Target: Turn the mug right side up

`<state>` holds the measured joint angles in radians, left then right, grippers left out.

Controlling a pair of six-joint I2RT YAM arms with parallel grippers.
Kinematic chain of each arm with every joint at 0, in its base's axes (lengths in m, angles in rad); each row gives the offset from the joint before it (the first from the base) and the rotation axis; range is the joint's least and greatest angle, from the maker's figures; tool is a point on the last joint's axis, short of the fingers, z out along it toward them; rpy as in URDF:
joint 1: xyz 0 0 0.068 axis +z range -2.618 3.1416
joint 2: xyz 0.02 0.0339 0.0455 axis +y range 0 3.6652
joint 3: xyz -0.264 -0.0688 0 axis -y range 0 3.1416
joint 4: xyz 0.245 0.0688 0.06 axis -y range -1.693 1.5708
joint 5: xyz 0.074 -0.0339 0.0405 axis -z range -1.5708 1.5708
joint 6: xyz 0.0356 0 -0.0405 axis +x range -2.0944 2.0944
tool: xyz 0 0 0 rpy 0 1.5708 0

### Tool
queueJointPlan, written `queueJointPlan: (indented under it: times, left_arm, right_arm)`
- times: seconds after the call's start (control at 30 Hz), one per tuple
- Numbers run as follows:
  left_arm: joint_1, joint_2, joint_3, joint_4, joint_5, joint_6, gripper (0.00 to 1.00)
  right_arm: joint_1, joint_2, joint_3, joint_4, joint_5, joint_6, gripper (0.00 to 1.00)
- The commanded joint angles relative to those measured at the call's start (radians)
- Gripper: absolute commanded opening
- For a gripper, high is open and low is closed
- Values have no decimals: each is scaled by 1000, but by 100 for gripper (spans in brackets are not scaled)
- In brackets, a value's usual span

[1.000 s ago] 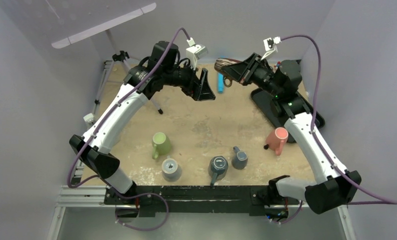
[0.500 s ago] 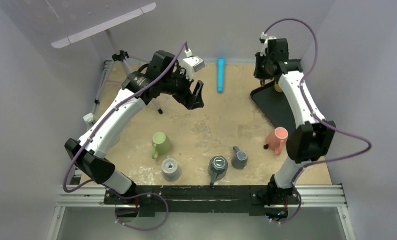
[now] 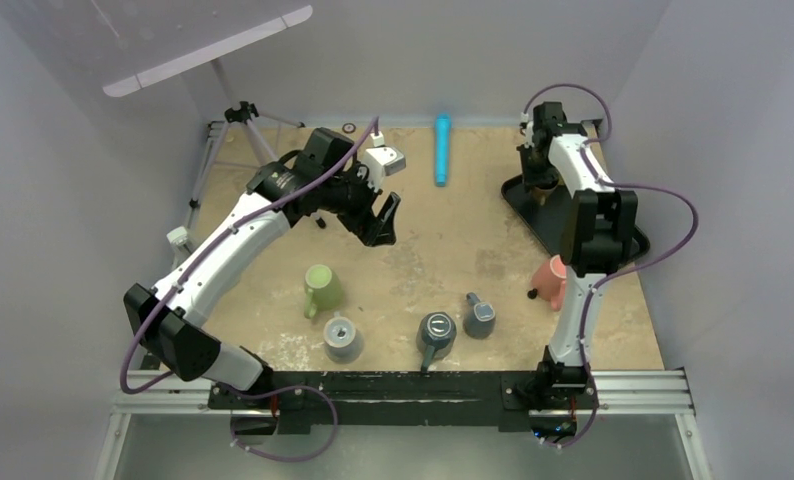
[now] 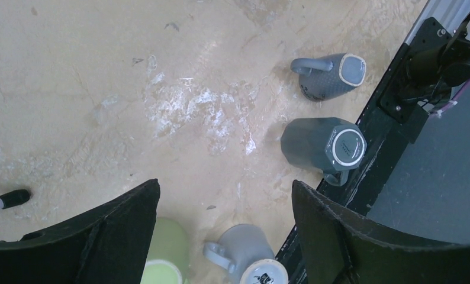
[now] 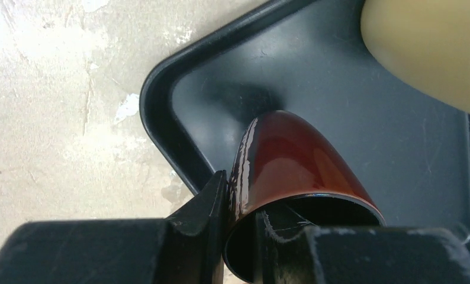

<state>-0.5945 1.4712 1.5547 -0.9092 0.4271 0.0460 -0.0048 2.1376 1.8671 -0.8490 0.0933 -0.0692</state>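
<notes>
A glossy red-brown mug [image 5: 292, 160] hangs over the back-left corner of the black tray [image 5: 398, 148], its open mouth towards the wrist camera. My right gripper [image 5: 241, 204] is shut on its rim, with one finger outside the wall and one inside. I cannot tell whether the mug's base touches the tray. In the top view the right gripper [image 3: 543, 178] is at the back right, over the tray [image 3: 521, 205]. My left gripper [image 3: 381, 218] is open and empty above the table's middle. It also shows in the left wrist view [image 4: 225, 186].
A cream mug [image 5: 428, 47] stands on the tray beside the held mug. Near the front are a green mug [image 3: 321, 288], an upside-down grey mug [image 3: 342, 338], two dark grey mugs [image 3: 436, 333] [image 3: 479, 316] and a pink mug [image 3: 553, 280]. A blue cylinder [image 3: 441, 150] lies at the back.
My right arm has swung the mug from high at the back centre to the right and down over the tray. My left gripper has moved lower and nearer, still open.
</notes>
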Motion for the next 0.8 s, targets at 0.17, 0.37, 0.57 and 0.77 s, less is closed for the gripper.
queueJointPlan:
  times: [0.17, 0.37, 0.57, 0.77]
  left_arm:
    - [7, -1, -4, 12, 6, 39, 85]
    - [6, 12, -7, -19, -23, 69, 85]
    - [9, 23, 9, -116, -121, 149, 87]
    - [40, 13, -2, -239, -214, 209, 91]
  right_arm:
    - [-24, 70, 136, 37, -63, -21, 0]
    - [-24, 104, 152, 38, -92, -13, 0]
    - [-23, 105, 170, 6, -73, -13, 29]
    - [-23, 38, 197, 3, -46, -5, 47]
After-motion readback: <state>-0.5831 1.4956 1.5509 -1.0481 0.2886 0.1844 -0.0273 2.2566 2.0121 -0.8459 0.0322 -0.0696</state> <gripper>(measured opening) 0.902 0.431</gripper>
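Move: The left gripper is empty. The green mug stands about 12 cm to its left, 2 cm back and 21 cm below. The white mug is 13 cm back, 7 cm left; the navy mug 15 cm back, 12 cm right. The right gripper still holds the brown mug, mouth up; its spot on the tray lies 3 cm ahead and some 8 cm down. The yellow mug stands roughly 6 cm ahead, 9 cm right, 4 cm below. Set the brown mug down inside the tray's left corner: ease the right gripper forward and down, about 2.5 cm each, still pinching its left wall, then open the fingers and start lifting, 1.5 cm up. Meanwhile, after a pause, sweep the open left gripper left and down, about 4 cm, towards the green mug, tilting its fingers more steeply down. ##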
